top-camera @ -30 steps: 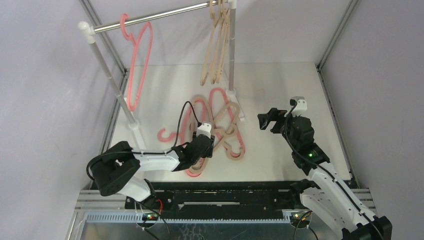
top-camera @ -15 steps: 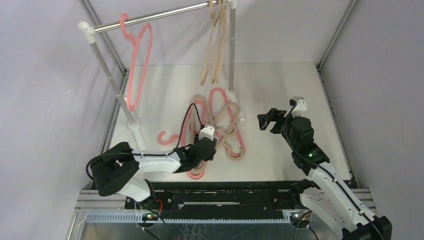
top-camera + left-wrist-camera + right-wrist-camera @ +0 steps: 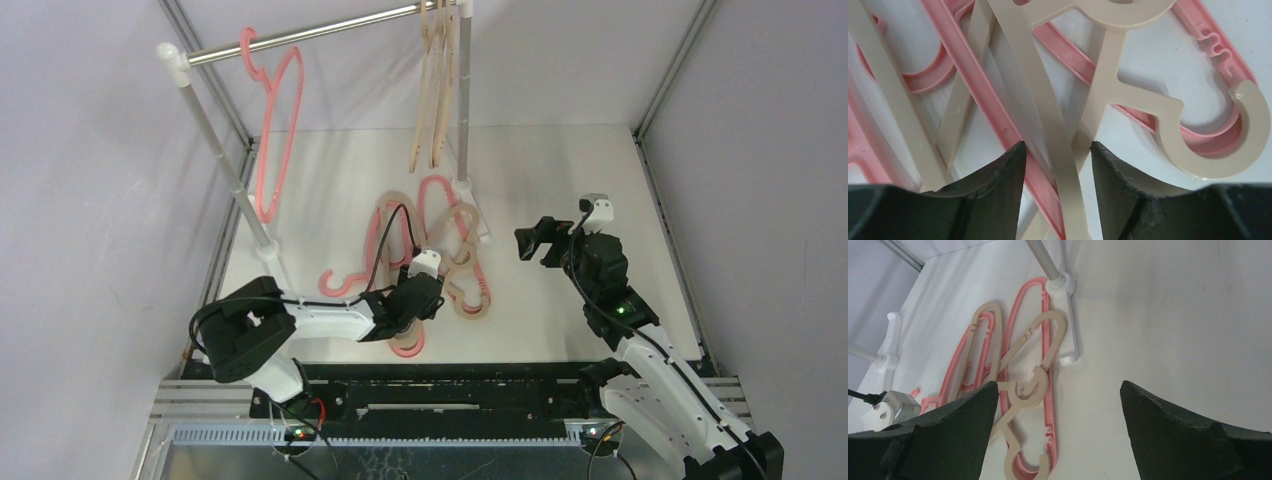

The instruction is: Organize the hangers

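Several pink and beige hangers lie tangled on the table, among them a beige one (image 3: pixel 462 222) and a pink one (image 3: pixel 436 188). On the rail (image 3: pixel 330 32) hang a pink hanger (image 3: pixel 276 130) on the left and beige hangers (image 3: pixel 437 90) on the right. My left gripper (image 3: pixel 432 300) is low over the pile's near side. It is open, with a beige hanger arm (image 3: pixel 1048 100) and a pink arm (image 3: pixel 978 85) running between the fingers of the left gripper (image 3: pixel 1057 147), gaps beside them. My right gripper (image 3: pixel 527 243) hangs open right of the pile. It (image 3: pixel 1057 385) holds nothing, and the beige hanger (image 3: pixel 1040 335) lies ahead of it.
The rail stands on two posts with white feet, one (image 3: pixel 482 228) touching the pile's far right, the other (image 3: pixel 272 262) left of it. That right foot (image 3: pixel 1068 335) also shows from the right wrist. Grey walls and metal frame bars enclose the table.
My left gripper has slid right and a little nearer over the pile. The hangers on the table have shifted slightly with it. The right arm has not moved.
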Robot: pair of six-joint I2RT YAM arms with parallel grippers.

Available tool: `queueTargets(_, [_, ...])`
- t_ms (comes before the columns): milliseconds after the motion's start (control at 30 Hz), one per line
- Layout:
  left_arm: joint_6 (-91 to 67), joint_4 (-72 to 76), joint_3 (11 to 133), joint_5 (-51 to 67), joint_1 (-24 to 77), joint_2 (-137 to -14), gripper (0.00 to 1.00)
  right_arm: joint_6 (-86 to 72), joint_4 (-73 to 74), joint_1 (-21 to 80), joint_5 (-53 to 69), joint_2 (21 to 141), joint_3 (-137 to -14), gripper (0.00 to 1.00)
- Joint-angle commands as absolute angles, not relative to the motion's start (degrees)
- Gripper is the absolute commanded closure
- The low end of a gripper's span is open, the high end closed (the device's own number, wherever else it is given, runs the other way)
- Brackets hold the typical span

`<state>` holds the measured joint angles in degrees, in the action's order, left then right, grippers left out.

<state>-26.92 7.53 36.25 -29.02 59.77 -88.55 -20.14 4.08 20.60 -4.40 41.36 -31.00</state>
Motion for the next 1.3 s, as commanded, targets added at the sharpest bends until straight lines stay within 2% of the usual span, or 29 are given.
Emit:
queueTargets(0, [-27.18,6.12,37.05,-28.47,60.01,-91.14,0.47,-21.32,1.76,20.30,-4.57,40.85,-30.94,0.01])
queueTargets(233, [-27.38,4.72,36.61,-28.80,60.03,-91.23,0.61,-21.36,1.63,20.21,-4.50,40.52,-30.78,0.01])
queueTargets(467, [-27.51,2.85,36.31,-29.44,60.00,-90.55,0.85,-21.46,1.50,20.21,-4.42,40.09,-30.43,0.01])
queueTargets(533, [-27.46,1.51,36.64,-29.72,60.01,-89.99,0.97,-21.50,1.48,20.15,-4.48,39.99,-30.33,0.01])
queueTargets(567, [-27.39,0.56,36.98,-29.74,59.98,-89.33,1.00,-21.50,1.54,20.15,-4.45,39.91,-30.32,0.01])
queueTargets(1033, [-22.51,-11.49,39.58,-35.73,59.95,-72.91,1.00,-21.94,1.21,20.11,-4.66,39.99,-29.97,0.02])
queueTargets(1267, [-23.28,-11.51,38.50,-38.55,59.72,-66.36,1.00,-21.97,1.34,20.13,-4.44,39.73,-29.97,0.02])
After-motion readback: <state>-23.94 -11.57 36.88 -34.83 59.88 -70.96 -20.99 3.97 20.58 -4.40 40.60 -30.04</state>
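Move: The tan hanger's bar already runs between the left gripper's half-open fingers, about 1 cm below the hand point. The same hanger's hook is roughly 8 cm ahead and 4 cm right. A pink bar runs about 2 cm left, level with the hand, and the second tan hanger's hook lies some 7 cm right, level. From the right hand, the bar between the left fingers is about 5 cm back, 23 cm left and 18 cm below. Shut the left fingers on the tan hanger's bar with the hand almost still, pinching it just short of the neck. Then draw the bar left about 5 cm, easing back slightly, and as it slides away from the second tan hanger's hook, lift to roughly 6 cm up, keeping the pinch. ##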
